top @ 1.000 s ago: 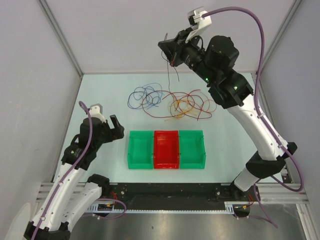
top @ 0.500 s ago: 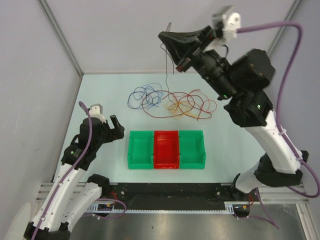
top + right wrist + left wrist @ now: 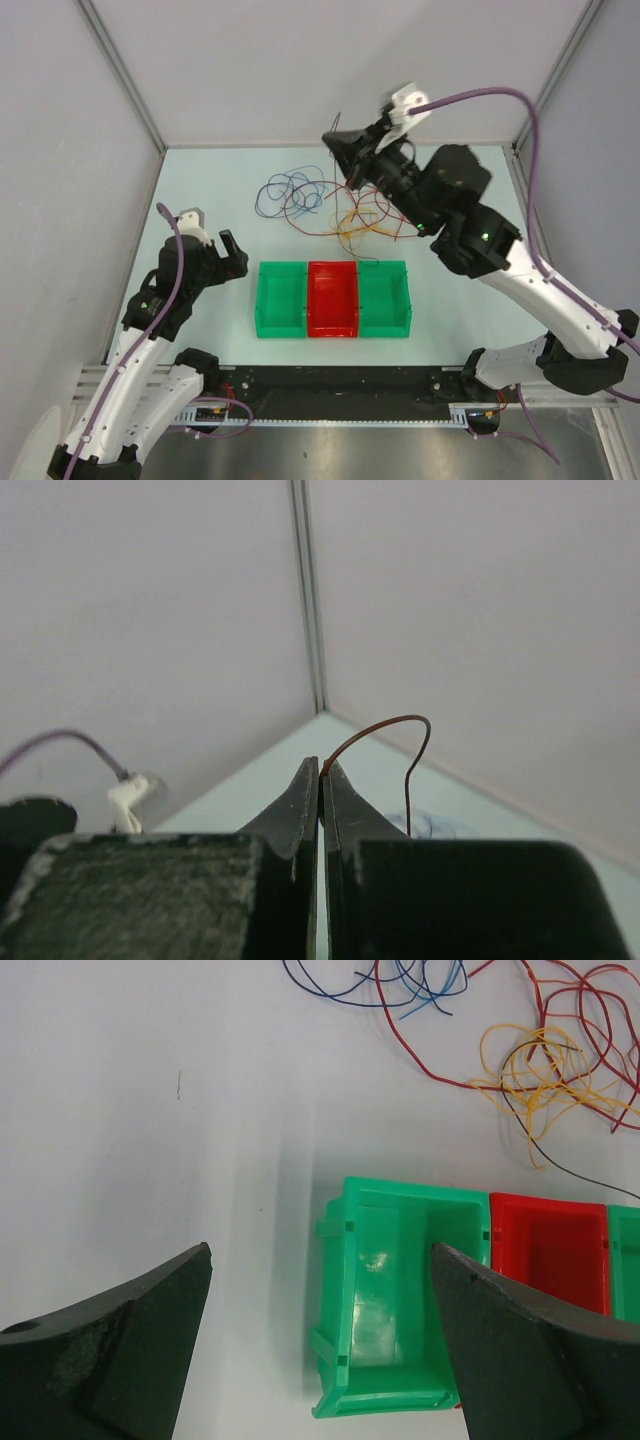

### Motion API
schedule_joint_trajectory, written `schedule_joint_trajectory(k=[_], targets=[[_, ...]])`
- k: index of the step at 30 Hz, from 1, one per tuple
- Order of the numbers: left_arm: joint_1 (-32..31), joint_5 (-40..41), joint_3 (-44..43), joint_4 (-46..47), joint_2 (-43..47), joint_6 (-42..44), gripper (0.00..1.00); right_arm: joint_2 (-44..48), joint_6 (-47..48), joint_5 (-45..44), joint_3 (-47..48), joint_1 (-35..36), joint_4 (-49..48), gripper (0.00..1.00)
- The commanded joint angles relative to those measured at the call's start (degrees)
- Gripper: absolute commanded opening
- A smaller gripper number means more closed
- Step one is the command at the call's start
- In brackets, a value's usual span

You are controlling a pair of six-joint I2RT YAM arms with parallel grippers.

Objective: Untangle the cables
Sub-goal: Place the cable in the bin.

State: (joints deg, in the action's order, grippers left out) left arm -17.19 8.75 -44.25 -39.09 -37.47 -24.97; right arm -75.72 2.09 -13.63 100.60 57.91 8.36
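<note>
The cables lie in a loose tangle at the back of the table: blue loops (image 3: 288,190), red loops (image 3: 392,203) and yellow-orange loops (image 3: 352,222). They also show in the left wrist view as blue (image 3: 400,982), red (image 3: 590,1005) and yellow (image 3: 540,1070). My right gripper (image 3: 334,140) hovers above the tangle, shut on the end of a thin dark red-brown wire (image 3: 395,723) that arcs out of the closed tips (image 3: 320,767) and hangs toward the pile. My left gripper (image 3: 232,250) is open and empty, low over the table left of the bins (image 3: 322,1252).
Three bins stand in a row at the table's front: a green bin (image 3: 267,300), a red bin (image 3: 332,270) and a second green bin (image 3: 400,298). The left green bin (image 3: 338,1260) sits between my left fingers' line of sight. Grey walls close in the table on three sides.
My right arm swung up high with the wire, then came down and forward, so the gripper is lower over the tangle. The left arm has not moved.
</note>
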Motion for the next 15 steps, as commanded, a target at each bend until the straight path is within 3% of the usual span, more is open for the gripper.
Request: schedule_joint_trajectory(k=[1,9,15], targets=[[0.75,-0.93,-1.63,1.21,0.12,0.19,0.95,2.86,-7.61,-2.54,-9.41,0.71,2.1,0.0],[0.75,-1.72,-1.54,1.47,-0.58,0.36,0.95,3.83,-15.27,-3.68,-18.76,0.8,8.24,0.0],[0.93,-1.28,-1.54,1.3,-0.41,0.27,0.95,4.09,-18.34,-10.53,-22.19,0.71,15.87,0.0]])
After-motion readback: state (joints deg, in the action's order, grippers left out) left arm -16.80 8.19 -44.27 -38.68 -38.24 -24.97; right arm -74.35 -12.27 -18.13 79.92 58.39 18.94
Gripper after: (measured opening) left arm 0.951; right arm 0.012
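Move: The right hand holds the black cable high up; the red bin lies some 53 cm below it, about 6 cm back and 1 cm to the right. The green bins flank the red one, about 11 cm to its left and right. The yellow cable lies some 14 cm ahead of the hand and 9 cm right. From the left hand, the red bin is about 19 cm right, 5 cm back and 18 cm down. The right hand sinks some 20 cm towards the red bin, tipping about 30 degrees down, still pinching the black cable. ##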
